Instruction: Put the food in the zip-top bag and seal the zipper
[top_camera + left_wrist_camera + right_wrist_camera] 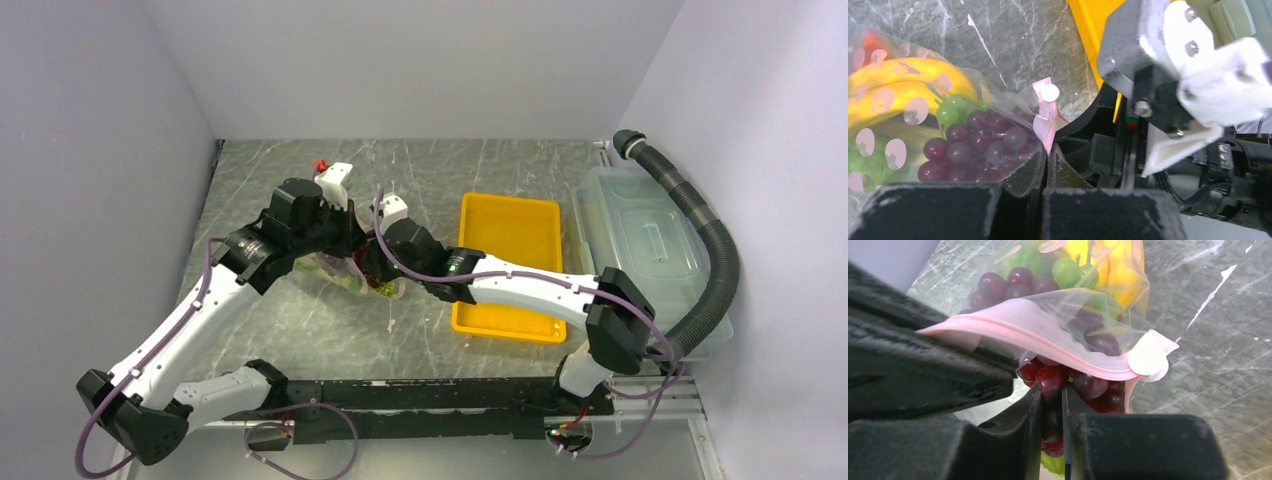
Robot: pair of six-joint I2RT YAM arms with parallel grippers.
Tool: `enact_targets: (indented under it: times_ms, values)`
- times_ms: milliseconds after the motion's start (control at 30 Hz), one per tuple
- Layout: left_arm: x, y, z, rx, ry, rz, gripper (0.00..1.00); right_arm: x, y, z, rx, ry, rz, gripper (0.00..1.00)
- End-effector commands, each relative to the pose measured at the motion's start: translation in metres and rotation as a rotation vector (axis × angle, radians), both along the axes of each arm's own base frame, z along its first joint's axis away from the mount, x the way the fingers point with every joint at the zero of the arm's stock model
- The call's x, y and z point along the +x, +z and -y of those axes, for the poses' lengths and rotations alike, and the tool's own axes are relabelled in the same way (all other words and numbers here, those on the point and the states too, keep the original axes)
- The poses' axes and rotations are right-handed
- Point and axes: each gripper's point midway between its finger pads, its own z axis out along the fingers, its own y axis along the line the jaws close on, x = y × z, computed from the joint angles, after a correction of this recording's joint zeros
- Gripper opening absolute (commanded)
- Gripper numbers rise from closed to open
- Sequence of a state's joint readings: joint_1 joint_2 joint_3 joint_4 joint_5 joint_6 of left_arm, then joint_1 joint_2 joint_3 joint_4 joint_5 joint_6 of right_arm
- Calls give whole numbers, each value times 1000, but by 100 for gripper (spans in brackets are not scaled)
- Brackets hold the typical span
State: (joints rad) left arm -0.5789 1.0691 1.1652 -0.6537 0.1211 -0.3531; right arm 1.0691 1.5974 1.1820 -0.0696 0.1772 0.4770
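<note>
The zip-top bag (345,276) hangs over the table between both grippers. It holds food: yellow bananas (898,80), green grapes (950,111) and purple grapes (978,145). My left gripper (1047,152) is shut on the pink zipper (1044,125), just under its white slider (1050,93). In the right wrist view the zipper (1048,340) arcs from the left gripper's black fingers (923,370) to the slider (1147,360). My right gripper (1052,390) sits just below that strip. Its jaws stand a narrow gap apart, with purple grapes (1088,385) showing through. A green leaf (1053,465) shows lower down.
A yellow tray (510,235) lies right of the bag, under the right forearm. A translucent lidded bin (640,240) stands at the far right with a black corrugated hose (715,250) curving over it. White walls enclose the table on three sides.
</note>
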Motion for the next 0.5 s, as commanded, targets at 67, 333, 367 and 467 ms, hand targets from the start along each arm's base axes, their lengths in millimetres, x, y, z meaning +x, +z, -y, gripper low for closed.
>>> enact_targets:
  times_ms: [67, 333, 367, 467]
  values:
    - [2, 32, 6, -72, -19, 100, 0, 5, 62, 3, 150, -25, 89, 31]
    - [7, 29, -2, -50, 33, 99, 0, -5, 66, 18, 122, -19, 69, 49]
    - [7, 28, -2, -48, 36, 97, 0, -6, 66, 21, 119, -19, 68, 50]
    - [8, 28, -2, -46, 40, 94, 0, -9, 69, 29, 117, -32, 66, 50]
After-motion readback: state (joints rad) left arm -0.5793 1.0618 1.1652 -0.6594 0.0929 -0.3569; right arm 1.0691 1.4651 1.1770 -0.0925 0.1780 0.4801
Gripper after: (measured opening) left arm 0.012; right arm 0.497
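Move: Still at the right fingertips, in the open mouth of the zip-top bag, is the bunch of red grapes, its middle about 4 cm below the hand, 2 cm back and 1 cm left. The bag's filled body lies some 10 cm left, 3 cm back and 9 cm down; the empty yellow tray is about 27 cm right, 3 cm back and 13 cm down. From the left hand the grapes are roughly 5 cm back, 2 cm right and 6 cm lower. Letting go of the red grapes, the right hand spreads its fingers to about half open and rises some 5 cm out of the bag mouth, easing a little to the right and back late in the lift. The left hand stays almost in place, its shut fingers keeping their pinch on the pink zipper edge. ##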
